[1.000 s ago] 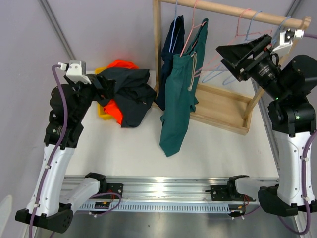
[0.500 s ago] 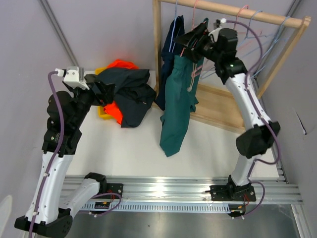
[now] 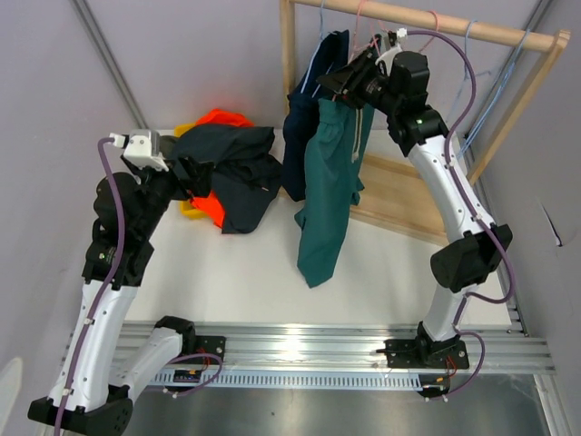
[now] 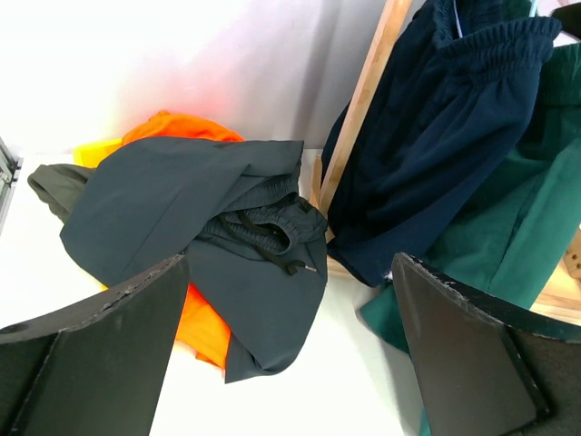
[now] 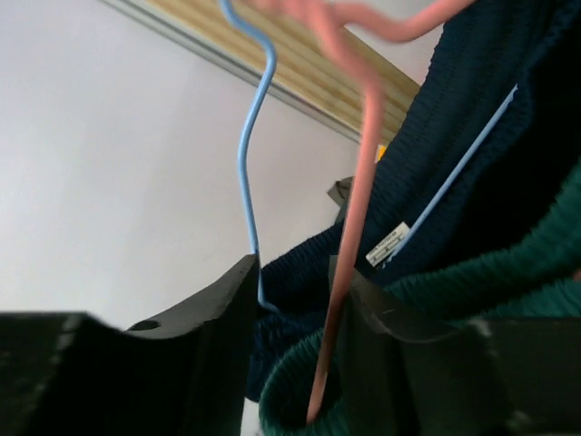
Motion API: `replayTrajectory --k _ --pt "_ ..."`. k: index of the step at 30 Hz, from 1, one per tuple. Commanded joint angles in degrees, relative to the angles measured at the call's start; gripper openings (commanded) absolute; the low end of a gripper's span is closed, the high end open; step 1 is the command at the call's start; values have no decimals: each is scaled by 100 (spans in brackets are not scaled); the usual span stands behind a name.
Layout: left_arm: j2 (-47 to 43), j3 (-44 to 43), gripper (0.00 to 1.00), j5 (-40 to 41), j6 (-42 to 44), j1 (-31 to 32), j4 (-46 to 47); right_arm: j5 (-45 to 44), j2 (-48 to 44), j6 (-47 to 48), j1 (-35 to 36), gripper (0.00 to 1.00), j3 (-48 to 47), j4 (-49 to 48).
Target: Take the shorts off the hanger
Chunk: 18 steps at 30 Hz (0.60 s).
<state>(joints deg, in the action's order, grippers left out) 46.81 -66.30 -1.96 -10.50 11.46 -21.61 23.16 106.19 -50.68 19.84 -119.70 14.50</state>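
Note:
The teal green shorts [image 3: 329, 186] hang from a pink hanger [image 5: 349, 272] on the wooden rack. The navy blue shorts [image 3: 304, 113] hang just behind them on a blue hanger [image 5: 247, 154]. My right gripper [image 3: 343, 82] is at the top of both pairs. Its jaws stand narrowly apart around the teal waistband [image 5: 363, 363] and the pink wire, and a firm pinch cannot be made out. Black shorts [image 3: 234, 168] and orange shorts [image 3: 211, 202] lie heaped at the back left. My left gripper [image 3: 186, 162] hovers open by that heap with nothing between its fingers [image 4: 91, 345].
The rack's upright post [image 3: 289, 82] stands between the heap and the hanging shorts. Its wooden base [image 3: 408, 195] lies at the back right. Several bare hangers [image 3: 477, 86] hang further along the rail. A yellow bin [image 3: 186, 207] sits under the heap.
My right arm swung in from the far right to the rack top, and its jaws narrowed around the teal waistband. The navy pair shifted slightly left, and the teal pair's lower end slightly right. The left arm barely moved.

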Motion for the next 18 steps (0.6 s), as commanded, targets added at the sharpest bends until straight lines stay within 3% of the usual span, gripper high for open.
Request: replayTrajectory --k 1,3,5,6,14,18 --pt "-84 56 99 -138 -31 -13 192 -434 -617 356 82 33 87 -202" --pt "-84 65 99 -173 -66 -13 209 -461 -644 383 82 16 52 -97" --pt "-93 56 99 -200 -83 -4 209 -470 -652 409 82 10 8 -35" --pt "-84 47 99 -217 -92 -13 201 -496 -678 409 91 0 -1 -9" --pt "-119 -5 99 -314 -75 -4 122 -619 -767 593 196 0 -229 227" --pt "-119 -102 99 -428 -75 22 69 -733 -740 726 266 0 -851 500"
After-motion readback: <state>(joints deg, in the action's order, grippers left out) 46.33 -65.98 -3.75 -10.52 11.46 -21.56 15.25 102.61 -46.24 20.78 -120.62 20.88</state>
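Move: The pink hanger's wire is already between my half-open right fingers, about 1 cm ahead and level with them. The teal shorts hang on that hanger, their middle roughly 20 cm below my right hand, 3 cm back and 2 cm to the right. The navy shorts are about 5 cm ahead, 6 cm left and some 14 cm down. From my left hand the wire lies about 20 cm ahead, 25 cm right and 6 cm higher. I shut my right fingers on the pink wire and pinch it between the tips above the teal shorts' waistband, easing the hand back about 1 cm and a little up as they close. Holding on, I draw the wire to the right, away from the navy shorts, about 2 cm in all, while the hand turns slightly clockwise. ##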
